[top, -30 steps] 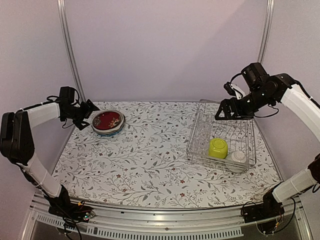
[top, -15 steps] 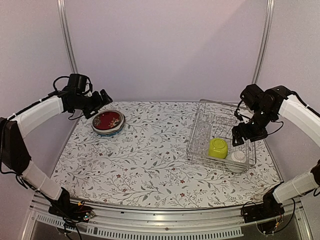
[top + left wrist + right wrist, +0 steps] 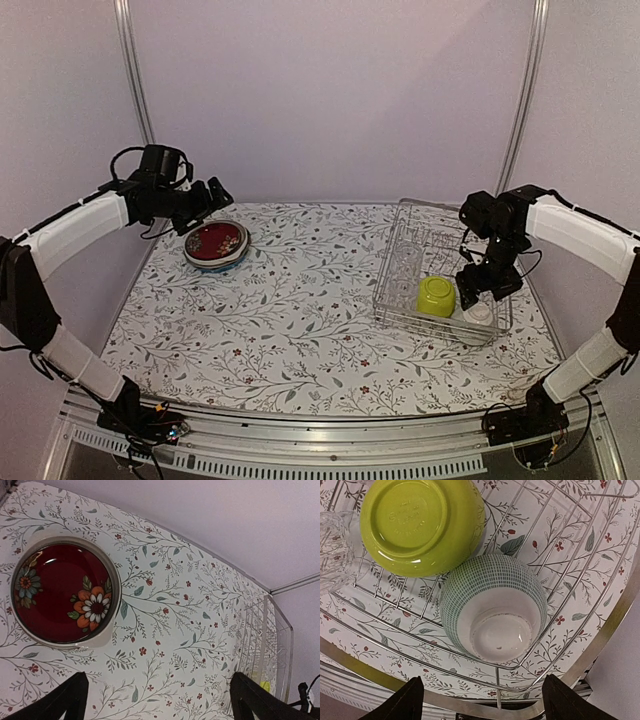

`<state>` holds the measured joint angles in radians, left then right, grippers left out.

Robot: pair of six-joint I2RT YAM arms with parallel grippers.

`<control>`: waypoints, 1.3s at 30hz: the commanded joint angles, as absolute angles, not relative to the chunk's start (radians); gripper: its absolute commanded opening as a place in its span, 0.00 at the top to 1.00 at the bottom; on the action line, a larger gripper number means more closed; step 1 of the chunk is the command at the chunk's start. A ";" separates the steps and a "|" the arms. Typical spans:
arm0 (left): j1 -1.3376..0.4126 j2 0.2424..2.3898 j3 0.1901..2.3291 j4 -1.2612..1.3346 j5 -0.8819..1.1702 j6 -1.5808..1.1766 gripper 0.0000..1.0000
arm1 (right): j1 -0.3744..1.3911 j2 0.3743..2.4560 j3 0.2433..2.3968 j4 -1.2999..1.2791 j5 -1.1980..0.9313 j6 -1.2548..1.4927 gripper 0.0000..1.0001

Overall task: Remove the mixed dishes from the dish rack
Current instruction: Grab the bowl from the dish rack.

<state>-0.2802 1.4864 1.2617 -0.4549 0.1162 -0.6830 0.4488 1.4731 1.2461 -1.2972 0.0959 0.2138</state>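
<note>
The dish rack (image 3: 443,262) stands on the right of the table. In it a lime-green bowl (image 3: 436,296) (image 3: 420,525) and a small whitish bowl (image 3: 478,313) (image 3: 492,605) with a green grid pattern lie upside down, side by side. A clear glass (image 3: 332,550) shows at the left. My right gripper (image 3: 482,284) (image 3: 482,702) hangs open just above the whitish bowl, with nothing between its fingers. The red floral plate (image 3: 215,243) (image 3: 62,592) rests on a pale-rimmed plate at the far left. My left gripper (image 3: 215,194) (image 3: 157,702) hovers open above and beside it.
The rack's wire walls and upright prongs (image 3: 440,238) rise around the bowls. The table's metal edge (image 3: 600,640) runs close past the rack's near right corner. A flowered cloth (image 3: 300,300) covers the table between the plates and the rack.
My right arm has dropped from above the rack's far side to just over the bowls, its jaws narrowing slightly. My left arm has lifted up and away from the red plate.
</note>
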 commanded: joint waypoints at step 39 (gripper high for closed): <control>-0.276 1.453 1.296 -0.423 0.137 -0.669 0.00 | 0.310 1.679 1.211 -1.229 -0.034 0.195 0.51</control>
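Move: The white patterned bowl, lying foot-up in the dish rack's near right part, is almost under the right hand: about 4 cm ahead, 1 cm to its right and 8 cm below. The green bowl stands some 9 cm to the hand's left and 10 cm ahead, and the nearest glass about 17 cm left and 9 cm ahead, both similarly low. From the left hand, the white bowl lies roughly 66 cm right, 15 cm back and 17 cm below. The right hand's fingertips come to either side of the white bowl's foot and seem to touch it, closing from wide to about half open. To get there the hand sinks about 5 cm, easing a little to its right and forward, while the wrist tips the fingertips some 10 degrees back towards the base and turns slightly clockwise. The open left hand rises about 2 cm well above the plates. ##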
